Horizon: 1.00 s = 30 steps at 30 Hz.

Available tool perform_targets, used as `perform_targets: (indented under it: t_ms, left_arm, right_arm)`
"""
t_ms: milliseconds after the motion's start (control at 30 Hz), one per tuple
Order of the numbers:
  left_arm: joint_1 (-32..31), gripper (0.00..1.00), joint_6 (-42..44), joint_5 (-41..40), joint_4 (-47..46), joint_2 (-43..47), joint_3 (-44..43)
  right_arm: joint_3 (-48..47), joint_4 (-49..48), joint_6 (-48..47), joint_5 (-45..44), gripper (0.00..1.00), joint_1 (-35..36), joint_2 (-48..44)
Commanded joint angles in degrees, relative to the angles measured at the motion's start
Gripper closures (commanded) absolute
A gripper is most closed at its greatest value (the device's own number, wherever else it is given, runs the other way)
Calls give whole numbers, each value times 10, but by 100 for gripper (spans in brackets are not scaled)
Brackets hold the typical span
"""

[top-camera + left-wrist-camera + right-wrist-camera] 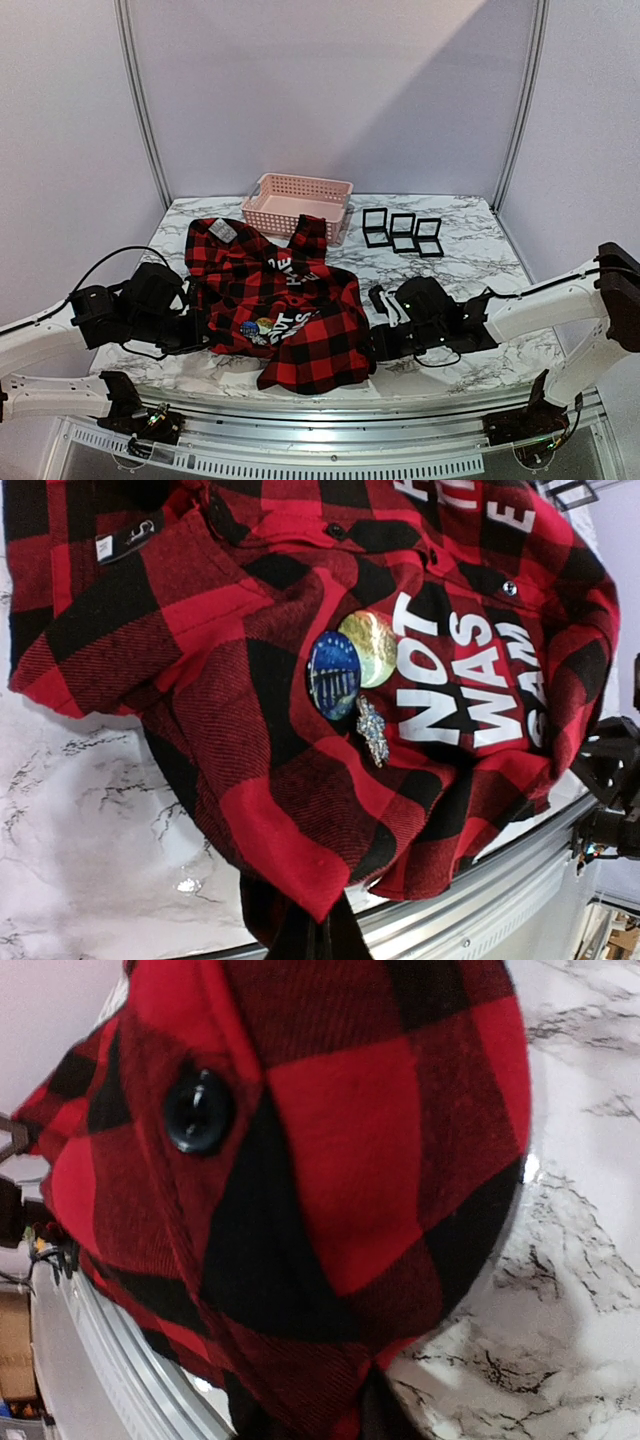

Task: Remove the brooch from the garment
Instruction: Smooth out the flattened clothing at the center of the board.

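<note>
The red-and-black plaid garment (285, 310) lies crumpled on the marble table (460, 265), its lower hem hanging near the front edge. A small silver sparkly brooch (372, 730) is pinned just left of the white lettering, below a blue round badge (333, 675) and a gold one (368, 647). My left gripper (320, 938) is shut on the garment's left hem, below the brooch. My right gripper (372, 1415) pinches the garment's right edge, where a black button (198, 1110) shows. The fabric covers most of both pairs of fingers.
A pink slatted basket (297, 205) stands at the back, past the collar. Several small black open boxes (403, 232) sit to its right. The metal rail of the table's front edge (500, 895) runs close under the hem.
</note>
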<state>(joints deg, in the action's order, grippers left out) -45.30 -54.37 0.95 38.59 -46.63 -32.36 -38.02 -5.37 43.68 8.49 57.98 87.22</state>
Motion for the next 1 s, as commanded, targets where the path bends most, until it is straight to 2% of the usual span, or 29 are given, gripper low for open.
perform_targets:
  t_ms: [0, 67, 233, 433, 700, 833, 967]
  left_arm:
    - [11, 100, 12, 9, -4, -5, -9]
    - [14, 100, 13, 12, 2, -4, -13]
    - [23, 100, 29, 17, 51, -3, -37]
    - [34, 100, 64, 21, 137, -15, -94]
    - [41, 100, 99, 11, 260, -34, -173]
    - [45, 100, 122, 5, 323, -51, -225]
    - [46, 100, 138, 14, 368, -62, -233]
  right_arm:
    - [-31, 37, 15, -62, 92, 4, 10]
    - [-39, 69, 27, -99, 100, 4, 2]
    - [-76, 211, 4, -185, 100, -9, -35]
    - [-105, 339, -42, -224, 100, -72, -86]
    - [-139, 417, -94, -272, 100, -117, -94]
    - [-154, 459, -84, -317, 100, -137, -74]
    - [-159, 457, -84, -324, 100, -149, -68]
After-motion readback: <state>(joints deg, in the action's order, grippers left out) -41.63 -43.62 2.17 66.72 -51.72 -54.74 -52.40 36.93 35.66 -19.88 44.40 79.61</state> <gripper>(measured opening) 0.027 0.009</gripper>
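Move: The shirt's right edge, with its buttoned strip, lies right between my right hand's half-closed fingers, just above the table. Left of that hand are the brooch, about 28 cm over and 4 cm farther out, the round badges some 29 cm over and 7 cm out, and the lower white lettering about 20 cm over and 8 cm out. My left hand already pinches the shirt's left corner; the brooch lies about 12 cm to its right, 4 cm ahead and 4 cm lower. I shut my right fingers on the shirt's edge and start forward with it, then pull it out fast to the right over the bare marble, some 16 cm right, 8 cm forward and about 4 cm up, turning that wrist clockwise while the fingers tip more steeply down. My left hand keeps its pinch, lifting about 6 cm and easing left against the pull. ##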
